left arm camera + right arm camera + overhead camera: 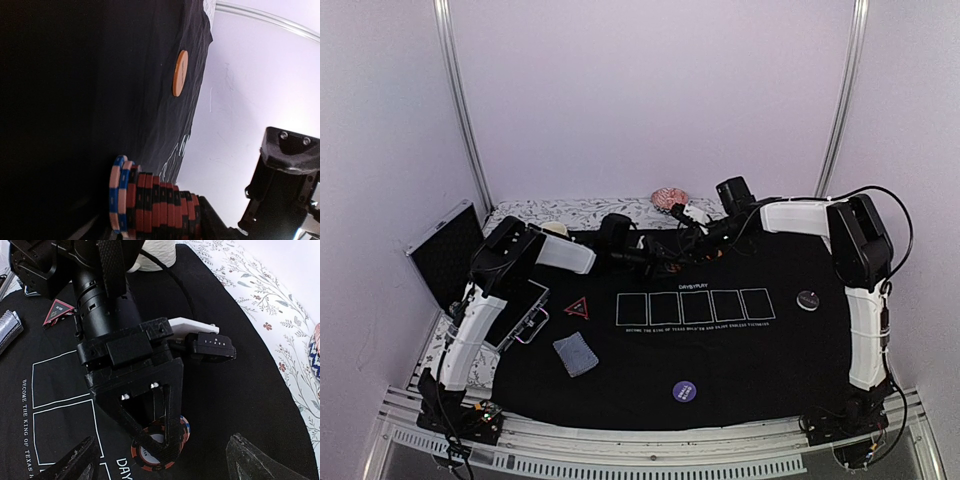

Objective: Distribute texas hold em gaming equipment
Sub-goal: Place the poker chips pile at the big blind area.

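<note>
My left gripper (660, 262) (150, 226) is shut on a stack of red-and-black striped poker chips (155, 205) (145, 454) with two blue-and-pink ones at one end, held over the back middle of the black cloth. My right gripper (692, 240) (167, 465) stands open, one finger on each side of that stack, touching nothing. An orange button (180, 73) lies on the cloth beyond. A purple button (685, 391), a black button (807, 300), a red-outlined triangle (578, 308) (57, 311) and a blue-grey deck of cards (576, 353) (10, 327) lie on the cloth.
An open black case (445, 255) stands at the left edge. A cream mug (555, 230) (155, 252) and a pink ruffled dish (670, 198) sit at the back on the floral cloth. Five white card outlines (695, 306) are printed mid-cloth.
</note>
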Robot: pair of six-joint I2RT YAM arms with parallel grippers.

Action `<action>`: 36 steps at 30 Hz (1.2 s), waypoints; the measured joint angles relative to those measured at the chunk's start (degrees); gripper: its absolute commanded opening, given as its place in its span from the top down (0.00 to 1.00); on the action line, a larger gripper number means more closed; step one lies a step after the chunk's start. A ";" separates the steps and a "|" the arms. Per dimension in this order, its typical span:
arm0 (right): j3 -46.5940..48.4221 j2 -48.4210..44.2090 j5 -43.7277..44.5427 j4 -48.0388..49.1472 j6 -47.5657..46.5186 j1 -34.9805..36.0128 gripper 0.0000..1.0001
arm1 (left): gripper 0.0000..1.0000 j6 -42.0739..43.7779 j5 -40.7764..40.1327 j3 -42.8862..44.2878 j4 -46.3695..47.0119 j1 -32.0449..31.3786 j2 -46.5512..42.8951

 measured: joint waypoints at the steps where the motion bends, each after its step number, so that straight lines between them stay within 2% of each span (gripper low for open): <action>1: 0.00 0.35 0.02 0.02 -0.02 0.00 0.13 | 1.00 -0.04 0.00 -0.04 0.22 0.07 0.00; 4: 0.02 1.64 0.48 0.90 0.22 0.00 0.22 | 1.00 -0.39 0.00 -0.04 0.87 0.24 0.09; 8: 0.04 3.87 1.70 2.19 1.77 0.28 0.30 | 1.00 -0.66 0.15 -0.04 1.38 0.39 0.57; 15: 0.02 4.85 3.17 5.33 3.58 1.81 0.36 | 1.00 -1.16 0.50 -0.04 3.23 0.55 1.18; 21: 0.15 6.12 4.28 6.93 5.68 2.43 0.32 | 1.00 -1.64 0.63 -0.07 3.87 0.81 1.38; 36: 2.32 8.41 9.11 6.01 7.52 2.93 0.36 | 0.99 -2.36 0.85 -0.07 5.55 1.14 1.90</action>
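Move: The poker chips pile stands upright in my left fingertips. From my right hand it lies about 5 cm to the left, some 3 cm ahead and roughly 7 cm lower. The orange disc is on the mat some 5 cm farther out than the pile and about 10 cm to the right of it; the middle card slot lies about 11 cm nearer than the pile and 6 cm to the right of it. The red bowl is some 22 cm beyond the pile. My right hand sinks about 6 cm towards the poker chips pile, easing left and forward by some 2 cm each and turning a little clockwise. Its wide-open fingers narrow by about a quarter but stay apart as they come down around the stack's right side. My left hand keeps its pinch, creeping about 1 cm forward. ##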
